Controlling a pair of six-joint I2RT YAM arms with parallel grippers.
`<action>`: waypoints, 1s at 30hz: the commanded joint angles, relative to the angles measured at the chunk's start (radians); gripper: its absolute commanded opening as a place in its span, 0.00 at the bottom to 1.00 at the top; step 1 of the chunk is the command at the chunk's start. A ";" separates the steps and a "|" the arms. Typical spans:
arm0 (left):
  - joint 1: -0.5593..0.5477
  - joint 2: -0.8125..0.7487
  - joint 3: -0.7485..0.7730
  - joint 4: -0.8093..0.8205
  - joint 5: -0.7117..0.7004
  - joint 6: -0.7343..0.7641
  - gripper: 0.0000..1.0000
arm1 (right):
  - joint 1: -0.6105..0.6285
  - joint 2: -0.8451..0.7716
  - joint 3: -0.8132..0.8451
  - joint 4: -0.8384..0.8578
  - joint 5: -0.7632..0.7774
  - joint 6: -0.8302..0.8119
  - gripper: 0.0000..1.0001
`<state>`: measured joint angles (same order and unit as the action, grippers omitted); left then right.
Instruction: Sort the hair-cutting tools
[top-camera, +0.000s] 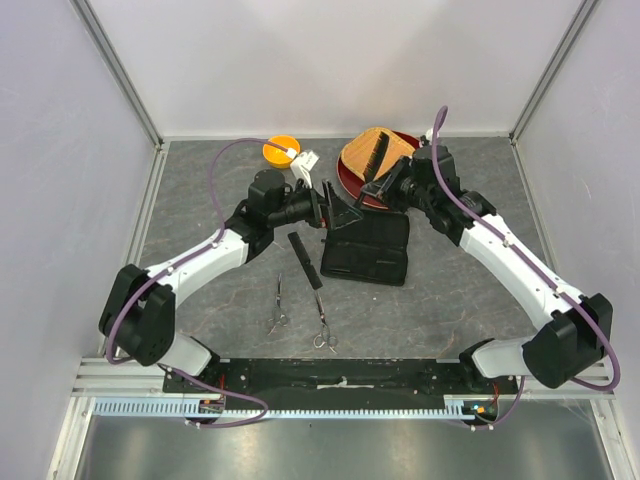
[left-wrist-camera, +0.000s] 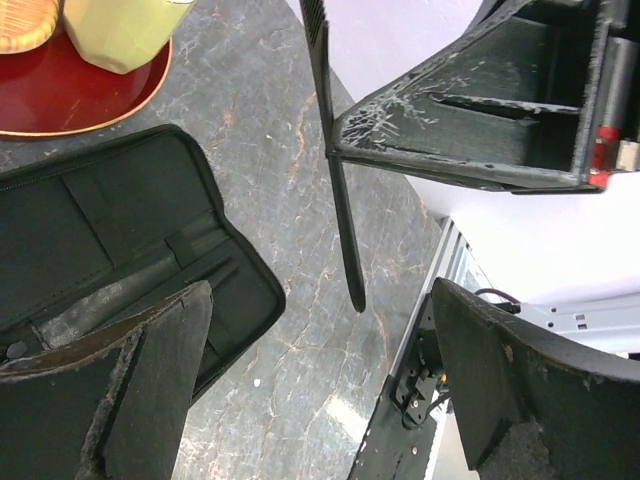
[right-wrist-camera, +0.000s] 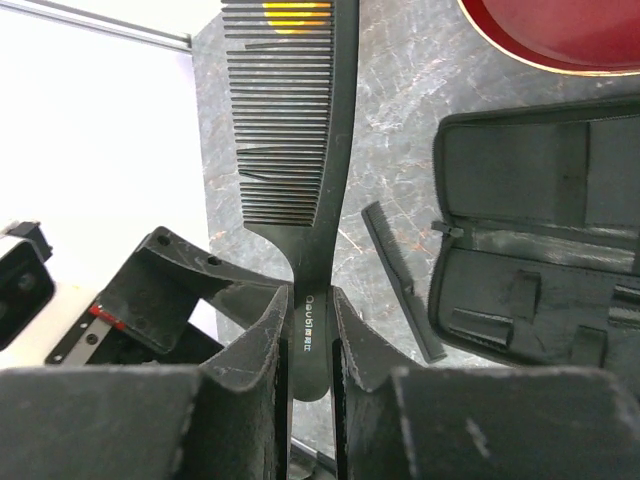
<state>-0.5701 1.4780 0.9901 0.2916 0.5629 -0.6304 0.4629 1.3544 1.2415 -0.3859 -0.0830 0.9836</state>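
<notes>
My right gripper (right-wrist-camera: 310, 296) is shut on the handle of the shorter black handled comb (right-wrist-camera: 296, 120) and holds it above the table near the red plate (top-camera: 350, 187). That comb shows edge-on in the left wrist view (left-wrist-camera: 338, 200). My left gripper (top-camera: 338, 210) is open and empty, just left of it, over the edge of the open black zip case (top-camera: 367, 250). The long straight black comb (top-camera: 305, 260) lies on the table left of the case. Two silver scissors (top-camera: 277, 308) (top-camera: 323, 328) lie nearer the bases.
An orange bowl (top-camera: 282, 150) stands at the back. The red plate carries a woven tan item (top-camera: 362, 150). Grey walls close in both sides, and a metal rail (top-camera: 340, 375) runs along the near edge.
</notes>
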 joint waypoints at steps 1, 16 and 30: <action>-0.019 0.025 0.051 0.032 -0.100 -0.031 0.95 | 0.016 0.003 0.052 0.081 -0.011 0.020 0.21; -0.042 0.018 0.091 -0.025 -0.162 0.020 0.55 | 0.039 0.025 0.029 0.091 0.011 0.012 0.22; -0.040 0.002 0.157 -0.175 -0.185 0.099 0.02 | -0.047 0.112 0.168 0.016 -0.072 -0.143 0.89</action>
<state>-0.6109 1.5261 1.0744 0.1944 0.4168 -0.6224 0.4911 1.4120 1.2682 -0.3435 -0.0780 0.9554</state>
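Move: The comb, held in the right fingers, hangs its handle just off the open left fingers: about 3 cm to the left hand's right, 1 cm ahead and level with it. From the right hand, the left gripper is some 5 cm left, 3 cm back and 3 cm lower. The tool case lies 20 cm below the left hand, 3 ahead and 5 to its right; the table comb 9 cm left, 1 back, 20 below. Take the comb over with the left gripper: ease it about 2 cm forward and slightly right around the lower handle, then shut its fingers to pinch it. Meanwhile carry the comb some 2 cm left with the right hand, rising about 1 cm before sinking back, hold until the left fingers are shut, then open the right ones wide. ##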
